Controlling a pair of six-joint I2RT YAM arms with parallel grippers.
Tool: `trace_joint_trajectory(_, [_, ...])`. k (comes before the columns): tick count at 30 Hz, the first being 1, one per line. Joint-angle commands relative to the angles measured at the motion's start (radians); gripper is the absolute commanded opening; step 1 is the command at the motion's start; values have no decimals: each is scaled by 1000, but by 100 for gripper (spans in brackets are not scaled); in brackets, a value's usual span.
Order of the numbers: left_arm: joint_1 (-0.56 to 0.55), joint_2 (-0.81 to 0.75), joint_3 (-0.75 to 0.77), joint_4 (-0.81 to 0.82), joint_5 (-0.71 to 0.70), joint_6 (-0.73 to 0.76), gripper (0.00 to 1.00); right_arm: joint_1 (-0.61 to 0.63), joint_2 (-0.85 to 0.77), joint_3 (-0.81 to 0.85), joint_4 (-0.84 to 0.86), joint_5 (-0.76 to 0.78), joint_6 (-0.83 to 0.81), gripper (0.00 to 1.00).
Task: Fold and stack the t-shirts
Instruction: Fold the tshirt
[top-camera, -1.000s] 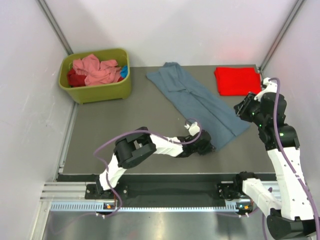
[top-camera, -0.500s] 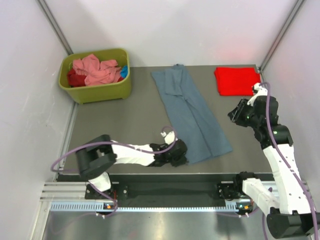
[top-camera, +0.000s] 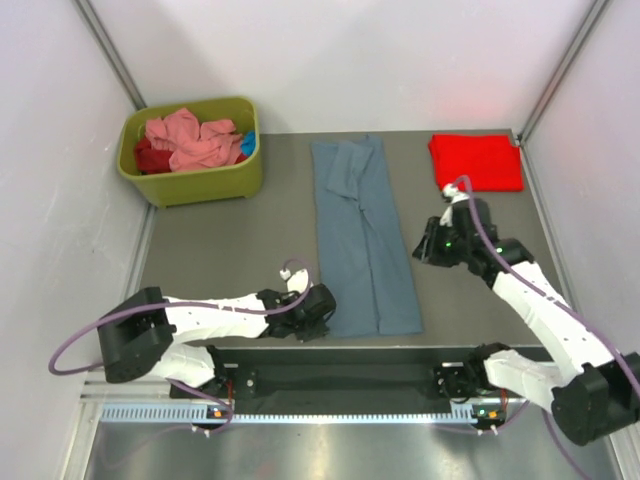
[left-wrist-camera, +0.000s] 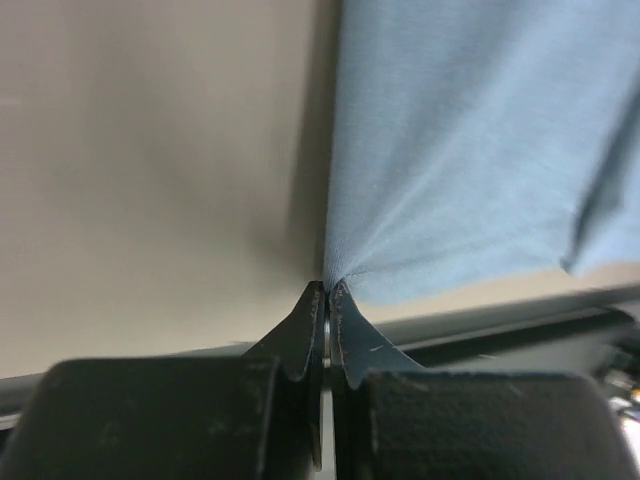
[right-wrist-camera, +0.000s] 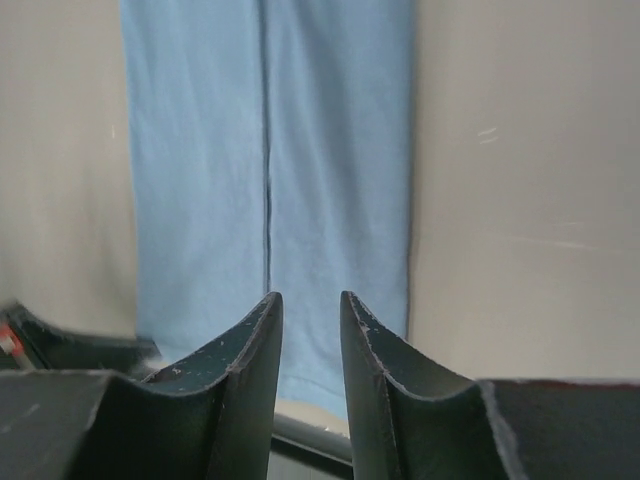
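The slate blue-grey t-shirt (top-camera: 362, 235) lies as a long narrow strip running front to back down the middle of the table. My left gripper (top-camera: 325, 312) is low at its near left corner, shut on the hem. In the left wrist view the cloth (left-wrist-camera: 470, 140) fans out from the pinched fingertips (left-wrist-camera: 327, 287). My right gripper (top-camera: 424, 249) hovers just right of the strip, open with nothing between its fingers. In the right wrist view it (right-wrist-camera: 311, 300) looks over the shirt (right-wrist-camera: 270, 180). A folded bright red t-shirt (top-camera: 478, 161) lies at the back right.
An olive-green bin (top-camera: 196, 183) at the back left holds salmon pink (top-camera: 190, 138) and dark red (top-camera: 150, 157) t-shirts. The table's near edge with a black rail (top-camera: 350, 375) runs just in front of my left gripper. White walls close in both sides.
My left gripper dragged the shirt's near corner leftward, swinging the strip from diagonal to straight front-to-back. My right arm came left and lower toward the shirt's right edge.
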Motion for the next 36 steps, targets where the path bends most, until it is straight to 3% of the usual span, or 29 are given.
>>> trace_joint_trajectory(1, [24, -57, -25, -96, 26, 53, 0, 133, 36, -16, 54, 91, 56, 31])
trace_joint_trajectory(10, [196, -258, -135, -167, 98, 186, 0, 313, 22, -160, 23, 151, 187, 33])
trace_joint_trajectory(12, [211, -289, -135, -161, 125, 212, 7, 327, -2, -203, 19, 137, 233, 34])
trace_joint_trajectory(13, [211, -307, -131, -161, 133, 222, 18, 336, -22, -245, 17, 129, 242, 35])
trace_joint_trajectory(16, [213, -316, -100, -147, 177, 258, 36, 367, -53, -298, 17, 88, 286, 37])
trace_joint_trajectory(19, [213, -290, -74, -113, 248, 285, 41, 414, -67, -334, 45, 53, 337, 38])
trace_joint_trajectory(27, [213, -209, -43, -158, 266, 315, 39, 554, -44, -394, 99, 101, 470, 38])
trace_joint_trajectory(36, [236, -302, -54, -224, 222, 338, 42, 649, 8, -409, 119, 180, 527, 35])
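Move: The left hand still holds the t-shirt's near-left corner just above the table; the bare spot it is taken to lies about 7 cm to its left, level ahead. The near-right corner is some 23 cm to that hand's right, also level ahead. From the empty right hand that near-right corner lies about 14 cm back, straight in line sideways and 15 cm below; the near-left corner is 14 cm back and 23 cm left. Left pulls its corner 7 cm left and opens; right goes 16 cm back, and down, towards near-right corner. ##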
